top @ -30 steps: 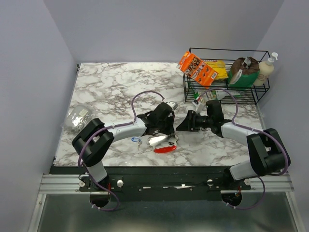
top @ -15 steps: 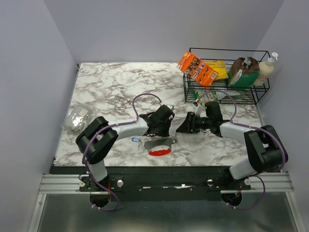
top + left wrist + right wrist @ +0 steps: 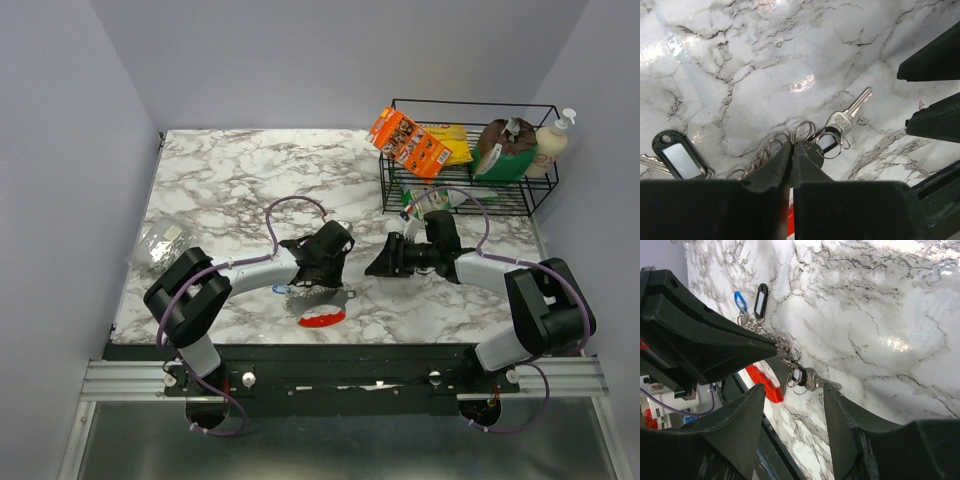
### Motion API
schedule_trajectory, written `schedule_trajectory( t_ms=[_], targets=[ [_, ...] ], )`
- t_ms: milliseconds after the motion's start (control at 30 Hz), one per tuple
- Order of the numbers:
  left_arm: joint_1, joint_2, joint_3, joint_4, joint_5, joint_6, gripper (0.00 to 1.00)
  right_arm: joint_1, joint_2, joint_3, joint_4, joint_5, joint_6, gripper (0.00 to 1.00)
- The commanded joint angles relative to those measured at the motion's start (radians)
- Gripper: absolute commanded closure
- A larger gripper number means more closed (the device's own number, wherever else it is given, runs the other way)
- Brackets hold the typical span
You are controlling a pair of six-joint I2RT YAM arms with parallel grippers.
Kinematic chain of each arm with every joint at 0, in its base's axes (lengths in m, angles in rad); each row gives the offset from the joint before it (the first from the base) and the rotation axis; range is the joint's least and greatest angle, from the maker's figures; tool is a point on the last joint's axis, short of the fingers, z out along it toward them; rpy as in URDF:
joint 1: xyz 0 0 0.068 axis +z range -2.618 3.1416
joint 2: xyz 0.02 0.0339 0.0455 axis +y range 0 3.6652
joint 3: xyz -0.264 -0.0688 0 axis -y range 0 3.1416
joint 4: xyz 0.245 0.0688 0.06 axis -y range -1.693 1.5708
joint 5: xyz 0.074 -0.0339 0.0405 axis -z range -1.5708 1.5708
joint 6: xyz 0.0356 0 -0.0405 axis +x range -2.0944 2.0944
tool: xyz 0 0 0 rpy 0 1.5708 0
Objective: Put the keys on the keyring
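Note:
The keyring (image 3: 769, 150) is a chain of small silver rings lying on the marble, with its red curved piece (image 3: 322, 318) near the front edge. My left gripper (image 3: 791, 145) is shut on one ring of the chain, with only a thin slit between its pads. A silver key (image 3: 847, 115) lies just beyond the tips on a small ring, beside a black tag. A blue-headed key (image 3: 740, 302) and another black tag (image 3: 677, 160) lie at the chain's far end. My right gripper (image 3: 793, 386) stands open, low over the silver key (image 3: 812, 380), touching nothing.
A black wire rack (image 3: 540, 190) at the back right holds an orange box (image 3: 407, 141), a yellow packet, a bag and a soap bottle. A crumpled clear bag (image 3: 160, 243) lies at the left edge. The table's front edge runs just in front of the red piece.
My left gripper has shifted slightly left. The keyring with its red piece has moved left and toward the front edge. The right gripper has barely moved.

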Motion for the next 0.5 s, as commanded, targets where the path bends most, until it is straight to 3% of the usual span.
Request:
schedule_trajectory(
  t_ms=[0, 100, 300, 467],
  targets=[
    [0.002, -0.024, -0.012, -0.011, -0.027, 0.004, 0.56, -0.002, -0.004, 0.001, -0.035, 0.009, -0.028, 0.41],
    [0.002, -0.038, -0.009, -0.012, -0.030, 0.009, 0.37, -0.002, -0.012, 0.002, -0.050, 0.015, -0.037, 0.41],
    [0.002, -0.059, -0.010, 0.006, -0.030, 0.024, 0.37, 0.000, -0.032, -0.001, -0.083, 0.024, -0.057, 0.40],
    [0.002, -0.107, -0.038, 0.095, 0.070, 0.081, 0.41, 0.000, -0.047, -0.007, -0.083, 0.025, -0.052, 0.40]
  ],
)
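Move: The left fingertips are at the keyring's wire loops near its right end; the keyring's middle lies about 5 cm to their left, 3 cm nearer the base and roughly 1 cm below. The black-tagged key at the right end is some 3 cm right and 1 cm back; the loose black-tagged key lies about 10 cm left and 1 cm ahead, the blue tag 12 cm left and level. From the right hand, the keyring is 12 cm left, 5 cm back and 3 cm down. The left fingers let go of the keyring's loops, opening from nearly shut to a little over half wide, one finger swinging clear on either side. The hand stays almost in place over them while it opens, then begins to lift straight up, about 1 cm, with no real turn of the wrist. ##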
